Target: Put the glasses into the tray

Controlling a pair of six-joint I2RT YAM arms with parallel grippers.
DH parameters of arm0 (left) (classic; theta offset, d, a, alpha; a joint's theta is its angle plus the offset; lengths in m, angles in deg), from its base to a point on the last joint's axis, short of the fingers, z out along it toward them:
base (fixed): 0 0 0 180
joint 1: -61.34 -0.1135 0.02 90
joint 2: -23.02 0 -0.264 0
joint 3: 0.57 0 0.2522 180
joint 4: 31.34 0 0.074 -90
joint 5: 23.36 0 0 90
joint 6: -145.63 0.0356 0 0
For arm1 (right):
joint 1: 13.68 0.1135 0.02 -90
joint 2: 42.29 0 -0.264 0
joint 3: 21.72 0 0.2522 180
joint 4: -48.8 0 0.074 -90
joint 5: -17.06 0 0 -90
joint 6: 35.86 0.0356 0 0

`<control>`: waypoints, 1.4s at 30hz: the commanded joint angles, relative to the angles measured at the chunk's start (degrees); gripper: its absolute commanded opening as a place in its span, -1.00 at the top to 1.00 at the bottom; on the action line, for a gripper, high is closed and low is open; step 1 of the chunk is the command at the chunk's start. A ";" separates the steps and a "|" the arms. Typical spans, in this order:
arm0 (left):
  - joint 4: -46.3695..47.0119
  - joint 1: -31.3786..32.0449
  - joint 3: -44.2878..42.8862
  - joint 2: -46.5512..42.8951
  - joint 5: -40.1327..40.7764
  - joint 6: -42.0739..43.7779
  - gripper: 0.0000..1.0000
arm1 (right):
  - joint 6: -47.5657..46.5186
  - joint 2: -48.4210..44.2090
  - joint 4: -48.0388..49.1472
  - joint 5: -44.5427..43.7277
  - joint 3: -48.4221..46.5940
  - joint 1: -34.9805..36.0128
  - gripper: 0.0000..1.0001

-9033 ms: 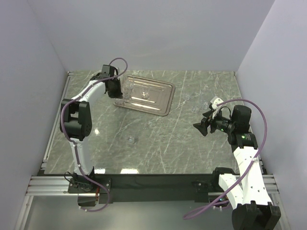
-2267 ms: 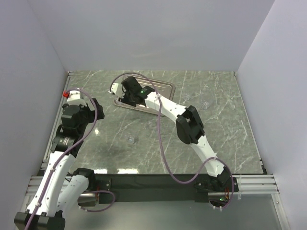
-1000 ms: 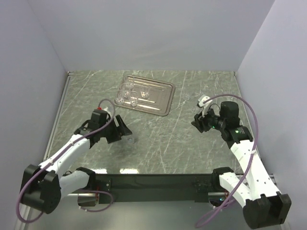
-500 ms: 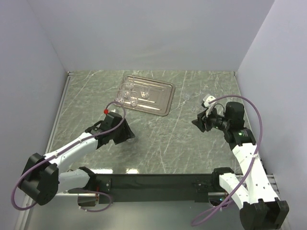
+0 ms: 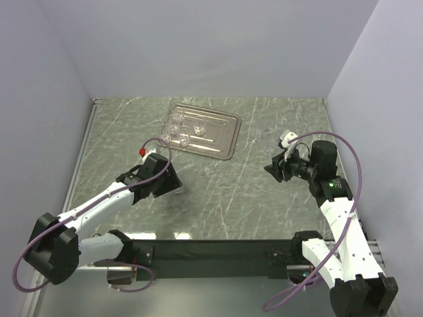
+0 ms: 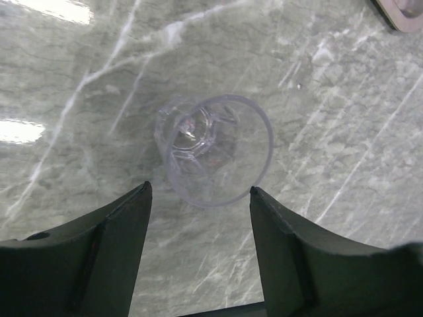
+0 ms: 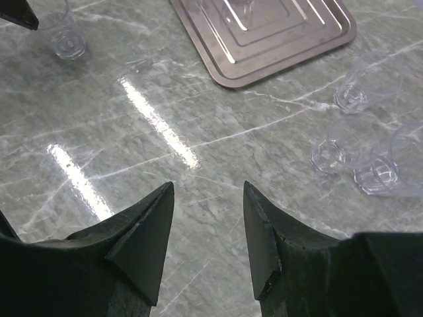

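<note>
The silver tray [image 5: 222, 131] lies at the back centre of the marble table, with three clear glasses [image 5: 177, 131] standing along its left side. Another clear glass [image 6: 215, 150] stands upright on the table. My left gripper [image 6: 200, 191] is open, its tips on either side of the near rim, the right tip about touching it. My right gripper [image 7: 208, 188] hangs open and empty over bare marble at the right. In its view, three more glasses [image 7: 367, 84] stand on the table to the right of the tray [image 7: 284, 39].
Grey walls close in the table on three sides. The tray's corner [image 6: 404, 14] shows at the top right of the left wrist view. The glass by my left gripper also shows far off in the right wrist view [image 7: 66, 36].
My left arm has come back toward me, bringing its open jaws up to the lone glass. The right arm is almost where it was, its jaws now less open.
</note>
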State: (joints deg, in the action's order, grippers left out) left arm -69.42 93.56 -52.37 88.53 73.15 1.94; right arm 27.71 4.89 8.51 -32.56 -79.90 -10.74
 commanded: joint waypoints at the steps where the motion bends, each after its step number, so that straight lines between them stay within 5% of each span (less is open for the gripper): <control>1: -0.99 0.12 -2.21 -0.92 2.90 0.43 -0.34 | -0.02 -0.77 1.74 1.45 0.74 -0.57 -0.07; 15: -1.79 -1.90 -7.13 7.33 6.07 -0.19 -0.12 | -0.28 -1.47 1.56 1.90 0.83 -1.36 -0.07; 19: -1.88 -2.08 -8.10 10.77 5.80 0.69 0.54 | -0.37 -1.56 1.48 1.98 0.83 -1.62 -0.07; 25: -0.47 -2.08 -9.76 12.62 5.63 4.46 0.99 | -0.46 -1.91 1.48 2.25 0.92 -2.15 -0.07; 33: 2.96 -2.08 -18.81 18.83 -0.61 19.39 0.99 | -0.81 -2.09 1.30 2.42 0.92 -2.41 -0.07; 42: -3.36 -2.17 -44.53 37.81 1.58 27.50 0.99 | -2.13 -2.53 0.60 3.39 1.01 -2.68 -0.08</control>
State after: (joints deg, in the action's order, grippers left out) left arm -71.21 91.51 -89.53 122.78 74.26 24.93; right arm 26.63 3.38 8.43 -30.42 -79.27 -12.97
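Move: The last loose glass stands upright about 4 cm ahead of the left hand and level sideways, its middle some 4 cm lower. The tray's centre lies roughly 27 cm ahead, 8 cm right and 8 cm below. Of the glasses already in it, the front two stand about 25 cm ahead: one 2 cm right, the other 6 cm left. From the right hand, the loose glass lies about 35 cm left, level forward and some 17 cm below. The left hand eases about 3 cm forward and a little left with its fingers open, dips some 2 cm, and closes them on the loose glass's wall at the rim, one finger inside and one outside. Keeping that pinch, it lifts about 5 cm while speeding forward some 11 cm and to the right about 7 cm towards the tray's near edge, the wrist turning clockwise some 20 degrees, and it is still travelling fast at the end. ##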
